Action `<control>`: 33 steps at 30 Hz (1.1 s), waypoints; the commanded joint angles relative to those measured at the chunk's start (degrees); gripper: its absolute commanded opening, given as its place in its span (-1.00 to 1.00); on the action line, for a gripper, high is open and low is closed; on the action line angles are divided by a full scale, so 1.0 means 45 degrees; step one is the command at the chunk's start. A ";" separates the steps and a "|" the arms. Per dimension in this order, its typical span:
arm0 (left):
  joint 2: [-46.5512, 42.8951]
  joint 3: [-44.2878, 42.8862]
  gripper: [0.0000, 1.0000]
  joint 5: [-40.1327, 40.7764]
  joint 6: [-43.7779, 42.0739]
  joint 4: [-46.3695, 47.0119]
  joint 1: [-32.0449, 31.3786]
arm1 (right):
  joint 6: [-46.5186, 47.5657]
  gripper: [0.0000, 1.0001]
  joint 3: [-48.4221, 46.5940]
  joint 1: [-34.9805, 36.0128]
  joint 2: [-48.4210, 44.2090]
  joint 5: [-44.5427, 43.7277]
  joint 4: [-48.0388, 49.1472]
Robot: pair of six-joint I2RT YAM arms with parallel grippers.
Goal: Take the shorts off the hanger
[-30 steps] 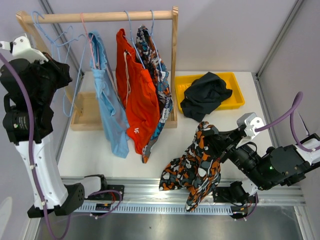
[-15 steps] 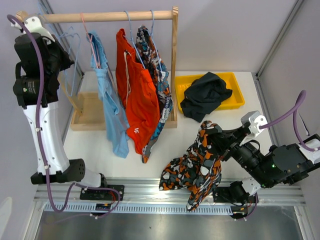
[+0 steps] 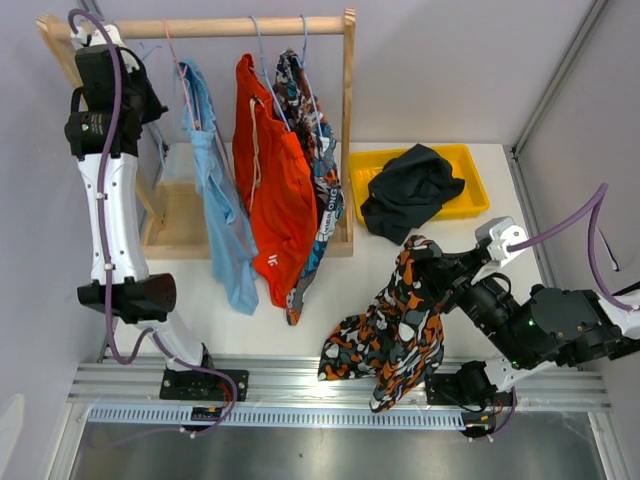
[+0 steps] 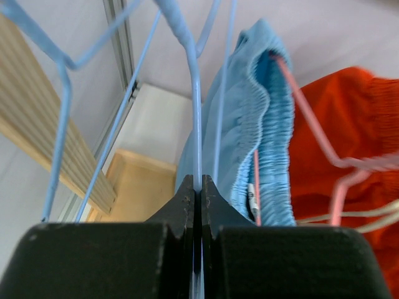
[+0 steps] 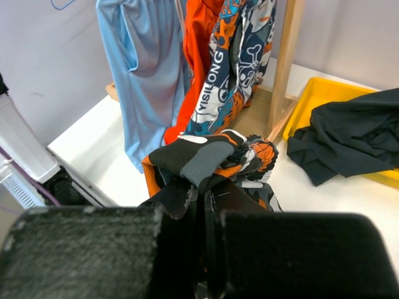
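Observation:
My left gripper (image 4: 194, 187) is shut on the thin wire of an empty blue hanger (image 4: 194, 112), high at the left end of the wooden rack (image 3: 230, 30). Beside it hang the light blue shorts (image 3: 215, 200) on a pink hanger (image 4: 312, 118), then the plain orange shorts (image 3: 275, 190) and the blue-orange-white printed shorts (image 3: 315, 150). My right gripper (image 5: 202, 193) is shut on the orange-grey-white camouflage shorts (image 3: 390, 330), which droop from it over the table's front edge. The dark navy shorts (image 3: 410, 190) lie heaped in the yellow tray (image 3: 465, 160).
The rack's wooden base (image 3: 180, 225) sits at the back left, its right post (image 3: 349, 120) next to the tray. A metal rail (image 3: 300, 385) runs along the near edge. Grey walls close in on both sides.
The left arm has swung down and towards the rack's left end, with the blue hanger in its jaws. The right arm has shifted only slightly with the camouflage shorts.

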State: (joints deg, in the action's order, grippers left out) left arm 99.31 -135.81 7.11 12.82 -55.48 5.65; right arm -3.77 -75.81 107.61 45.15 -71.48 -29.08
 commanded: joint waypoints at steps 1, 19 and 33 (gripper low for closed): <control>-0.0366 0.0353 -1.00 -0.0018 -0.0427 0.0201 0.0053 | 0.0155 -1.00 -0.0067 -0.1095 0.0375 0.0863 0.0213; -0.5757 0.7463 0.95 -0.0544 -0.0192 0.2486 0.0053 | -0.0315 -1.00 -0.2639 -0.8831 0.3325 0.6956 -0.0549; -0.9917 1.0272 0.99 -0.2401 0.0315 0.2856 0.0053 | 0.1111 -1.00 -1.0568 -1.6586 0.9298 1.1158 0.0447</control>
State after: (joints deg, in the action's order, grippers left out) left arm 57.19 -93.95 0.69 12.80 -44.60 5.91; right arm -0.95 -115.00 38.15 80.86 -26.61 -31.53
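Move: About 8 cm ahead of the left hand, 5 left and 15 above is the rail spot for its empty blue hanger; the other empty hanger is some 5 ahead, 11 left and 5 above, the light-blue shorts 5 ahead, 10 right and 15 below. From the right hand, gripping the camouflage shorts, the yellow bin is some 45 ahead, 10 right and 40 below; the lettered shorts are 40 ahead, 27 left and 12 below. Sinking about 3 cm at the rail, the left hand opens wide, lets go of the empty hanger and backs off some 16 cm, rising late. The right keeps its pinch on the camouflage shorts, first dipping 5 cm while edging forward and left, then sweeping forward towards the bin, climbing and drifting right, turned 25 degrees clockwise; 23 cm forward in all. ##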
